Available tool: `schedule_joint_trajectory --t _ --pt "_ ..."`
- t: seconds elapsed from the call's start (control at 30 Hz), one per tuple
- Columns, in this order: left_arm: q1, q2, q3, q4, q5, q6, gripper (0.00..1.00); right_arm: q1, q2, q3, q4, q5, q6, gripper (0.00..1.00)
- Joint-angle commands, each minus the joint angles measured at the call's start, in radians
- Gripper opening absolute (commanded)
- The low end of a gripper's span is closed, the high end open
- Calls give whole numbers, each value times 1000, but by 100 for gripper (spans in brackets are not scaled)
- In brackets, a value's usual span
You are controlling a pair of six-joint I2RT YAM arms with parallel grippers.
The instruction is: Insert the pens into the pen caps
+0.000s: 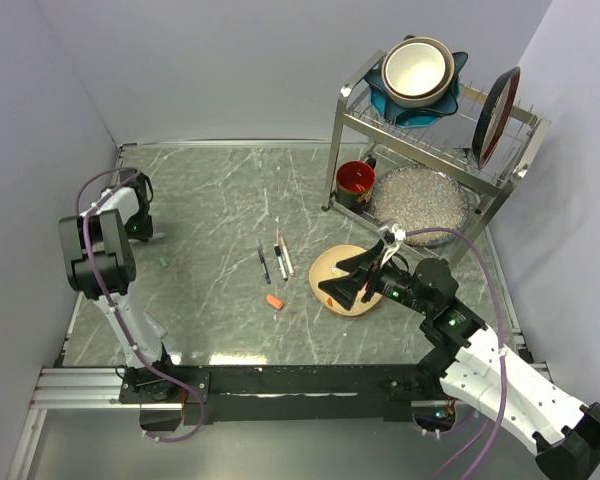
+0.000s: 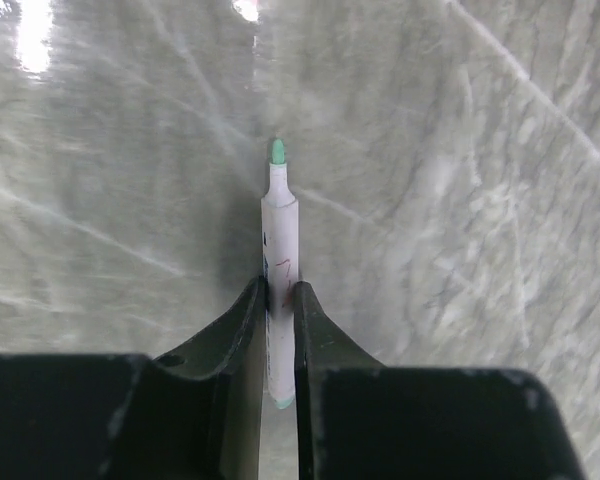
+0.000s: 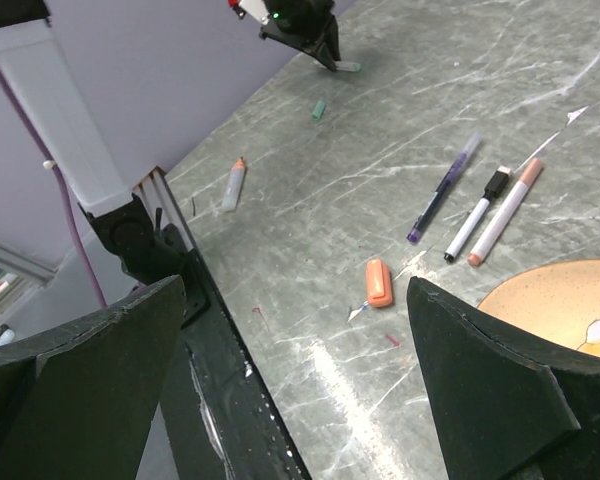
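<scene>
My left gripper is shut on a white pen with a green tip, held low over the marble at the table's far left. A small green pen cap lies near it. Three pens lie side by side mid-table: a purple one, a black-and-white one and a white one with a reddish tip. An orange pen cap sits in front of them. My right gripper stands open and empty, hovering at the tan plate. A short white stick with an orange tip lies near the left edge.
A metal dish rack stands at the back right with stacked bowls and an upright dark plate. Under it are a red cup and a glass dish. Walls close in on the left, back and right.
</scene>
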State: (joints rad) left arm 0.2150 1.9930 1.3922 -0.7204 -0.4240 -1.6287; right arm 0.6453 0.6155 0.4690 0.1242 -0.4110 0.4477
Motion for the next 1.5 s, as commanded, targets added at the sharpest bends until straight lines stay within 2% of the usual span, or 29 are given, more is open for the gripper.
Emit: schedule_joint_trajectory --t 0.0,0.17,0.37,0.57,0.7,0.83,0.9,1.1,1.27,1.47 --pt "-25 -81 -146 42 -1 102 1 1 -5 2 22 1 8 100" --pt "-130 -157 -162 32 -53 209 1 1 19 2 3 47 60 100" --pt "-313 -307 -243 156 -9 400 1 1 46 16 -8 83 100 100" --pt "-512 -538 -383 401 177 530 1 1 171 55 72 21 108 100" --pt "-646 -646 -459 512 269 546 1 1 271 103 97 -2 103 99" --pt "-718 -740 -568 668 392 558 1 -1 380 141 132 -15 89 97" --pt "-762 -796 -599 714 432 575 1 -1 417 177 144 -58 80 93" --pt "-859 -959 -708 875 442 639 1 -1 501 211 239 -172 138 82" --pt "-873 -1034 -780 961 499 632 1 -2 549 221 305 -242 193 76" --pt "-893 -1051 -806 1024 537 630 1 1 561 212 382 -268 247 68"
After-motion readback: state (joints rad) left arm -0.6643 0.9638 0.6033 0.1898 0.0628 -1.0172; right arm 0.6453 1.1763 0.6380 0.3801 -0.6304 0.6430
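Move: My left hand already grips the white, green-tipped pen low on the table; my open right fingers, where it is taken, are about 50 cm to its right, 24 cm back and 22 cm higher. The green cap lies some 6 cm back and 6 cm right of my left hand. From my right hand the pen is about 24 cm ahead, 50 cm left and 23 cm down; below, the orange cap sits 6 cm ahead, 15 cm left, the plate 11 cm ahead, 5 cm right. I keep the pen pinched and sweep my left hand about 38 cm right, lifting it some 21 cm and drawing back towards my right gripper, swinging the wrist clockwise and tipping the fingers up until they point nearly level. My right hand comes to meet it, dipping first, then going left and slightly forward with fingers tilting down and partly closing, still without touching the pen. ##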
